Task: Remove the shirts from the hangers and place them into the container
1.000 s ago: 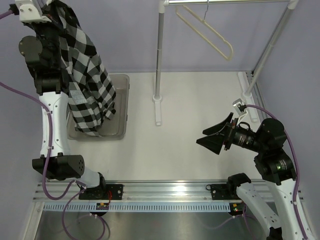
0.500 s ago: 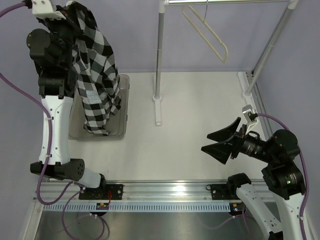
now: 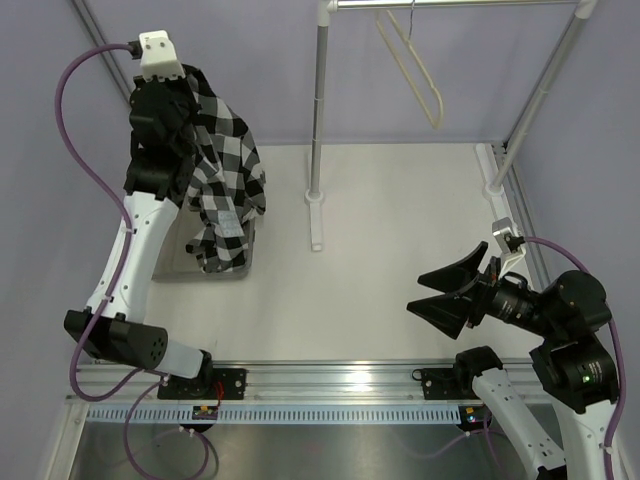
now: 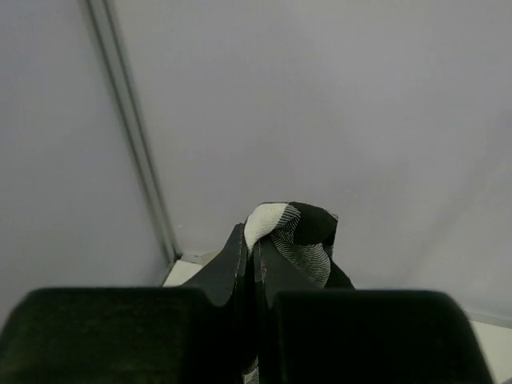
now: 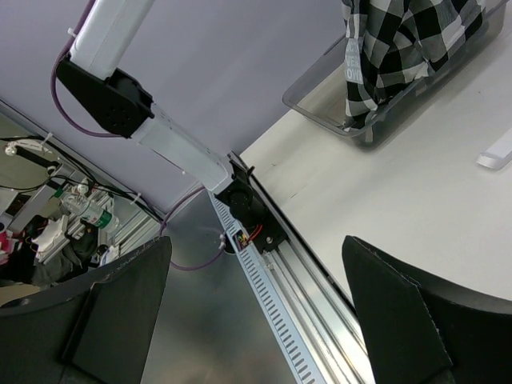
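My left gripper (image 3: pixel 186 82) is raised high at the back left, shut on a fold of the black-and-white checked shirt (image 3: pixel 226 170). The shirt hangs from it, and its lower end reaches into the translucent grey container (image 3: pixel 170 268) below. In the left wrist view the fingers (image 4: pixel 232 264) pinch the shirt's fabric (image 4: pixel 280 228) between them. The cream hanger (image 3: pixel 414 68) hangs bare on the rail at the top. My right gripper (image 3: pixel 446 291) stands open at the right, holding nothing. In the right wrist view the shirt (image 5: pixel 400 40) drapes over the container (image 5: pixel 320 96).
A clothes rack's upright pole (image 3: pixel 318 100) stands on a white foot (image 3: pixel 316 222) mid-table; a second slanted pole (image 3: pixel 545 95) is at the right. An aluminium rail (image 3: pixel 320 385) runs along the near edge. The left arm (image 5: pixel 120 48) crosses the right wrist view.
The left arm has swung right and away from the camera with the shirt, which now bunches lower into the container. The hanger has swung on the rail. The right gripper has drawn back slightly.
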{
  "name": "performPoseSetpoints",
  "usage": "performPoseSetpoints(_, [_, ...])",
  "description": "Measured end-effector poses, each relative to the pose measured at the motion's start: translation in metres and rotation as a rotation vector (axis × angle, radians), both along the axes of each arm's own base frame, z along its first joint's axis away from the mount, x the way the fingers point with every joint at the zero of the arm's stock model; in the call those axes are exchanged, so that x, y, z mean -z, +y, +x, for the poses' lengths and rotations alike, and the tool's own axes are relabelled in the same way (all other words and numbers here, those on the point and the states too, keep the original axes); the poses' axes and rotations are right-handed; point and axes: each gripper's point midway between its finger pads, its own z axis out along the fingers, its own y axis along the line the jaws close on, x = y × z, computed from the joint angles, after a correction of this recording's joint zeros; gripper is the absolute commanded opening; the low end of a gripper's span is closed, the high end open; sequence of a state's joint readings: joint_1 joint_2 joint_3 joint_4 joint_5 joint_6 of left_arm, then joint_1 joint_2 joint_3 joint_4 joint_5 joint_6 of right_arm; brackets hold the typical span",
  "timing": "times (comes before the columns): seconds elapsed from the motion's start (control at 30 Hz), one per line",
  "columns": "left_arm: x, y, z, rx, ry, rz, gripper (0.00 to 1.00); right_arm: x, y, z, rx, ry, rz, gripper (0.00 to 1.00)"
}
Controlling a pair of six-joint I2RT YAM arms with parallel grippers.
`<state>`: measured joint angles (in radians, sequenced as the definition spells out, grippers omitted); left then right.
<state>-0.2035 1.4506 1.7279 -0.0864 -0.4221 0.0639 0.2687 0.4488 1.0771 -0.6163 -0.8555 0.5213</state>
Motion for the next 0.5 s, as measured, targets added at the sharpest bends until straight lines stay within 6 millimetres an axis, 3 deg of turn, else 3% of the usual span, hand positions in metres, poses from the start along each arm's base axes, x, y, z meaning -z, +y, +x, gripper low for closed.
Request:
performPoseSetpoints(0.13, [0.007,0.02,-0.023,-0.093,-0.009,0.022,0.0,0.001,0.0,-0.001,0.0,0.005,-0.002,0.98])
performPoseSetpoints(0.3, [-0.017,0.041,-0.054,-0.189,-0.08,0.049,0.0,0.001,-0.001,-0.005,0.0,-0.002,0.0,0.98])
performPoseSetpoints(0.5, [-0.014,0.044,-0.074,-0.247,-0.094,0.133,0.0,0.001,-0.002,-0.007,-0.002,-0.005,0.001,0.98])
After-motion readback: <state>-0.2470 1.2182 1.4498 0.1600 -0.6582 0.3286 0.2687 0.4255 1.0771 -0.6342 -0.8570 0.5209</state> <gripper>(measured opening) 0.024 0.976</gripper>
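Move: My left hand already holds the bunched top of the checked shirt. The container's middle is roughly 46 cm below, some 5 cm ahead and 8 cm to the left. The shirt's lower end hangs about 42 cm below this hand, around 6 cm back and 2 cm right. The rack post's foot stands about 5 cm ahead and 29 cm right, near table level. From my empty right hand the container is some 42 cm ahead, 55 cm left and 34 cm below. Keeping the shirt pinched in shut fingers, I draw my left hand back about 7 cm and some 5 cm to the left, high over the container's near half. On the way the fingers swing roughly 15 degrees counter-clockwise and the wrist rolls slightly, left side rising. ##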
